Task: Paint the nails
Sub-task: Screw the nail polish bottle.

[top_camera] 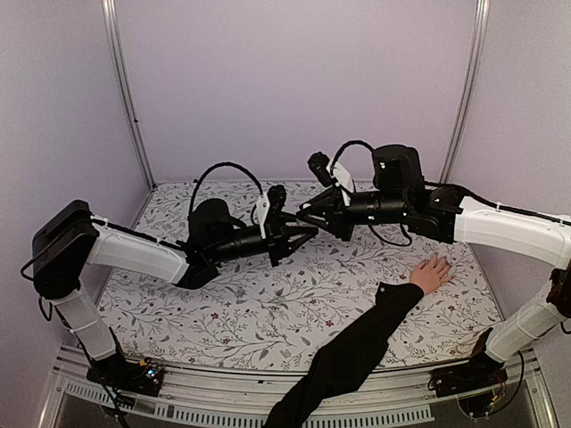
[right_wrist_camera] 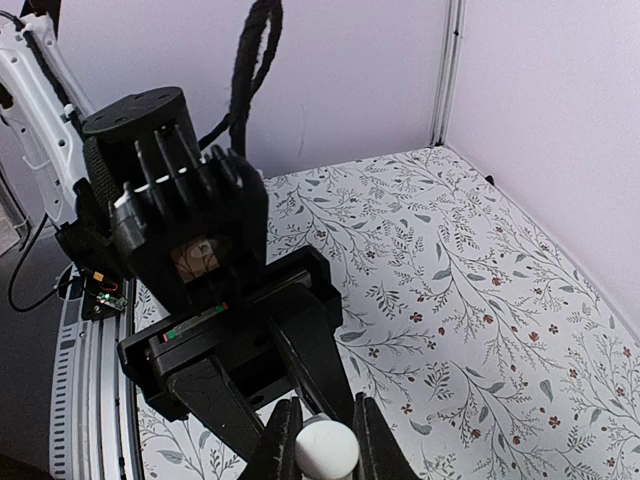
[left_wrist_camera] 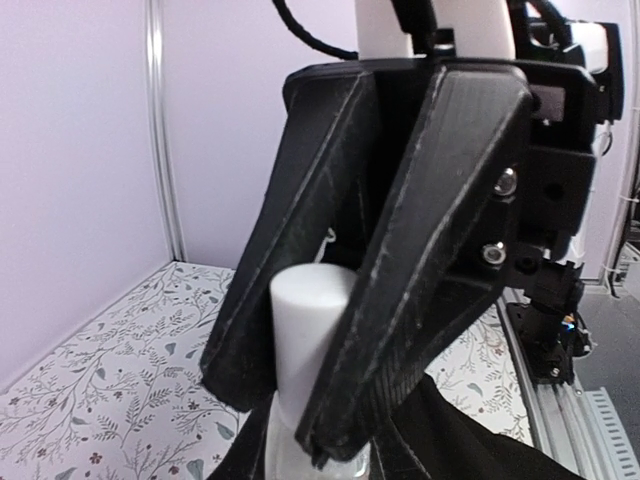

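Observation:
Above the middle of the table my two grippers meet tip to tip. My left gripper [top_camera: 308, 234] [left_wrist_camera: 330, 470] is shut on the small pale translucent bottle [left_wrist_camera: 285, 445]. My right gripper [top_camera: 302, 214] [right_wrist_camera: 325, 440] is shut on the bottle's white cap [left_wrist_camera: 310, 330] [right_wrist_camera: 326, 452], and its black fingers [left_wrist_camera: 440, 260] come down on both sides of the cap. A light-skinned hand [top_camera: 431, 275] in a long black sleeve [top_camera: 357, 348] lies flat at the right, fingers spread, well apart from both grippers. Its nails [top_camera: 442, 260] are too small to make out.
The floral tablecloth [top_camera: 268, 303] covers the table between pale purple walls. Metal posts [top_camera: 125, 89] stand at the back corners. The sleeved arm crosses the near right part of the table. The right arm's white link [top_camera: 508, 227] reaches over the hand.

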Available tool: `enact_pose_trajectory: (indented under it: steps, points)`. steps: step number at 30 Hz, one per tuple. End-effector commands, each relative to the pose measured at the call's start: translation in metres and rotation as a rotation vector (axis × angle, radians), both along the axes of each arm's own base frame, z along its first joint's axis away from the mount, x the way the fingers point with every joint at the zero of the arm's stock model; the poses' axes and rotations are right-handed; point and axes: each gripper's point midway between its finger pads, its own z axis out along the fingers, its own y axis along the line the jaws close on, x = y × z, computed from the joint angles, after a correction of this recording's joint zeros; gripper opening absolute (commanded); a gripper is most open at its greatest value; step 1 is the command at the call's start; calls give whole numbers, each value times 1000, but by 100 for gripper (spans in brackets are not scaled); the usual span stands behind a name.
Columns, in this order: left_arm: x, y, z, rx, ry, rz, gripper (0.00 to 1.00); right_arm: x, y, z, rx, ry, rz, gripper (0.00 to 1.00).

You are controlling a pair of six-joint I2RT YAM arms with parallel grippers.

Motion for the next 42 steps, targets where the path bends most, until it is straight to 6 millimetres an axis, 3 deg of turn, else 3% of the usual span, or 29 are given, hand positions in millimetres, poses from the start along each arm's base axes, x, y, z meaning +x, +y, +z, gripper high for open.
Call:
enact_pose_trajectory:
  steps: [1,14,24,27,35,38,42]
  points:
    - [32,10,20,-37,-34,184,0,17,9,4,33,24,-121,0]
    - [59,9,7,-39,-12,329,0,54,13,-8,100,92,-459,0]
    - [56,10,10,-37,-19,325,0,46,20,-13,120,124,-458,1]
    - [48,9,10,-29,-28,283,0,39,15,-3,130,79,-418,11]
    - [22,4,11,-28,-37,137,0,12,1,22,151,-5,-250,58]
    - [10,2,10,-26,-44,69,0,4,-8,25,162,-4,-181,67]
    - [-6,-1,12,-26,-58,-25,0,-18,-12,27,138,-21,-32,69]
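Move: Between the right hand's pads sits the white cap, with the nail polish bottle about 4 cm below that hand in the left gripper. For the left hand, the bottle is at its pads and the cap about 4 cm above and 1 cm nearer the base. The person's hand lies some 34 cm to the right of both, about 3 cm farther out than the left hand and 23 cm below it. Swinging forward together some 5–6 cm and sinking about 2 cm, the hands twist against each other: left, gripping the bottle, counter-clockwise; right, pinching the cap, clockwise, roughly 45 degrees between them. Then the right fingers open wide, let go of the cap, and the hand draws back about 5 cm while rising 4; the left, still holding the bottle, backs some 3 cm, both hands turning partway back. ##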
